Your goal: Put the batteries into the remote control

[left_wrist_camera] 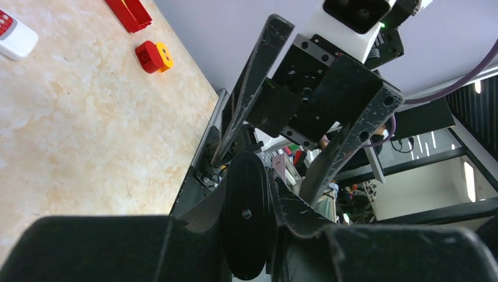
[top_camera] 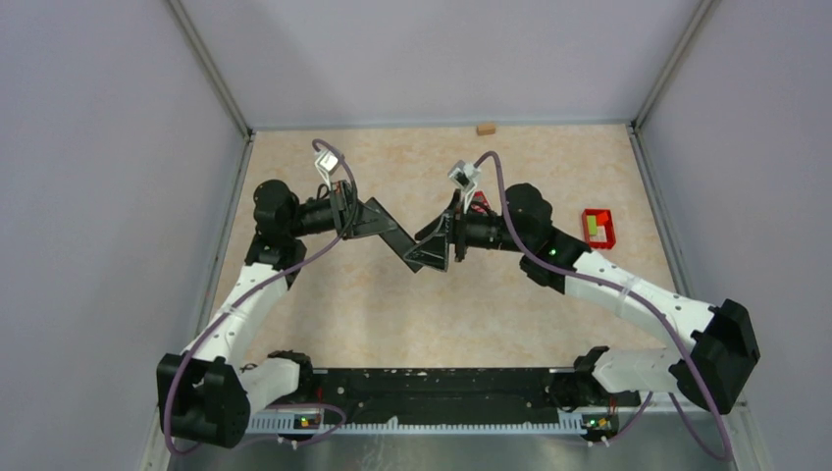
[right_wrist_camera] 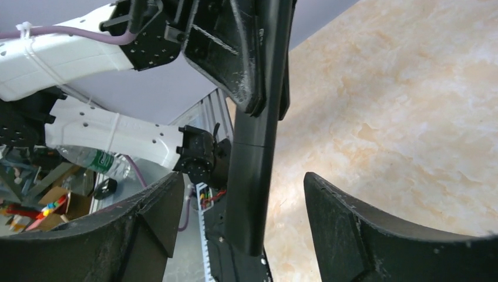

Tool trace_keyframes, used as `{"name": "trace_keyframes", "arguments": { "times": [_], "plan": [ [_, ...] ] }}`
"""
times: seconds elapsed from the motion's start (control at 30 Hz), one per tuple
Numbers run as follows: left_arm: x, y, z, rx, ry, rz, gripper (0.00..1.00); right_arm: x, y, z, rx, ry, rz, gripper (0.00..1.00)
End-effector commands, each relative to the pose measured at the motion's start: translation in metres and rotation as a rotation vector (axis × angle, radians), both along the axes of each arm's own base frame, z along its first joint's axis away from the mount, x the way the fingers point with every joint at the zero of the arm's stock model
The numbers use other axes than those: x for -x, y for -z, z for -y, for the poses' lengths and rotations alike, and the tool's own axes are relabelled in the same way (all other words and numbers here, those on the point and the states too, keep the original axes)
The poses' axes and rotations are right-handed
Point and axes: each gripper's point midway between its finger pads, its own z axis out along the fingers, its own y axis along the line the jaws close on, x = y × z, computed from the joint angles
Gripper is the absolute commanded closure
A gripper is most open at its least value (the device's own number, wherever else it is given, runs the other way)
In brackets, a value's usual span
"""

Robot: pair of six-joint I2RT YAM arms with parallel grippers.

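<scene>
A long black remote control (top_camera: 404, 245) hangs in the air between the two arms, above the middle of the table. My left gripper (top_camera: 378, 224) is shut on one end of it. In the left wrist view that rounded black end (left_wrist_camera: 246, 220) is pinched between the left fingers. My right gripper (top_camera: 437, 247) is open, its fingers (right_wrist_camera: 352, 226) standing apart on either side of the remote's other end (right_wrist_camera: 252, 176) without touching it. I cannot make out any batteries in these views.
A small red tray (top_camera: 597, 228) holding something pale sits on the table at the right. A white remote with red buttons (left_wrist_camera: 14, 35) and a red and yellow piece (left_wrist_camera: 154, 56) lie on the table. A little brown block (top_camera: 485, 128) rests at the back wall.
</scene>
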Motion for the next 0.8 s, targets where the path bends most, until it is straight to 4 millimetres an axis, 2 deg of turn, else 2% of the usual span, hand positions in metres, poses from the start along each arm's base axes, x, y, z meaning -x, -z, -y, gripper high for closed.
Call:
{"name": "trace_keyframes", "arguments": {
  "times": [0.0, 0.23, 0.37, 0.5, 0.6, 0.63, 0.67, 0.77],
  "plan": [
    [0.018, -0.015, -0.002, 0.011, 0.037, 0.131, 1.0, -0.002, -0.01, -0.005, 0.031, -0.054, 0.057, 0.28],
    [0.031, -0.022, -0.004, 0.01, 0.046, 0.209, 1.0, -0.006, -0.011, -0.019, 0.015, -0.098, 0.046, 0.47],
    [0.034, -0.025, -0.005, 0.012, 0.038, 0.233, 1.0, -0.007, -0.022, -0.027, -0.063, -0.118, 0.034, 0.69],
    [0.029, -0.025, -0.005, 0.002, 0.004, 0.242, 1.0, -0.004, -0.031, -0.034, -0.128, -0.155, 0.008, 1.0],
    [0.022, -0.02, -0.006, -0.029, -0.046, 0.241, 0.8, -0.008, -0.034, -0.034, -0.139, -0.126, -0.007, 1.0],
    [0.019, -0.019, -0.007, -0.041, -0.066, 0.246, 0.7, -0.01, -0.033, -0.033, -0.134, -0.107, -0.011, 1.0],
    [0.016, -0.017, -0.008, -0.057, -0.089, 0.249, 0.52, -0.012, -0.033, -0.031, -0.128, -0.083, -0.009, 1.0],
    [0.003, -0.01, -0.014, -0.12, -0.187, 0.261, 0.13, -0.024, -0.027, -0.023, -0.085, 0.014, 0.003, 1.0]
  ]
}}
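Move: The black remote is held aloft by the left fingers; its middle is about 2 cm back and 1 cm right of the left hand point. From the right hand, whose open fingers straddle the remote's free near end, that middle lies some 3 cm ahead, 4 cm left and slightly higher. The white-and-red remote lies on the table about 23 cm ahead of the right hand, 13 cm right and 30 cm below. The right fingers shut on the black remote's near end, pinching it as that hand travels about 3 cm left, dipping first and then rising again, and turns some 10 degrees counter-clockwise. The left hand, still gripping at first, eases back nearly 2 cm and up while rolling about 10 degrees, sinks slightly, then spreads its fingers and lets go. ##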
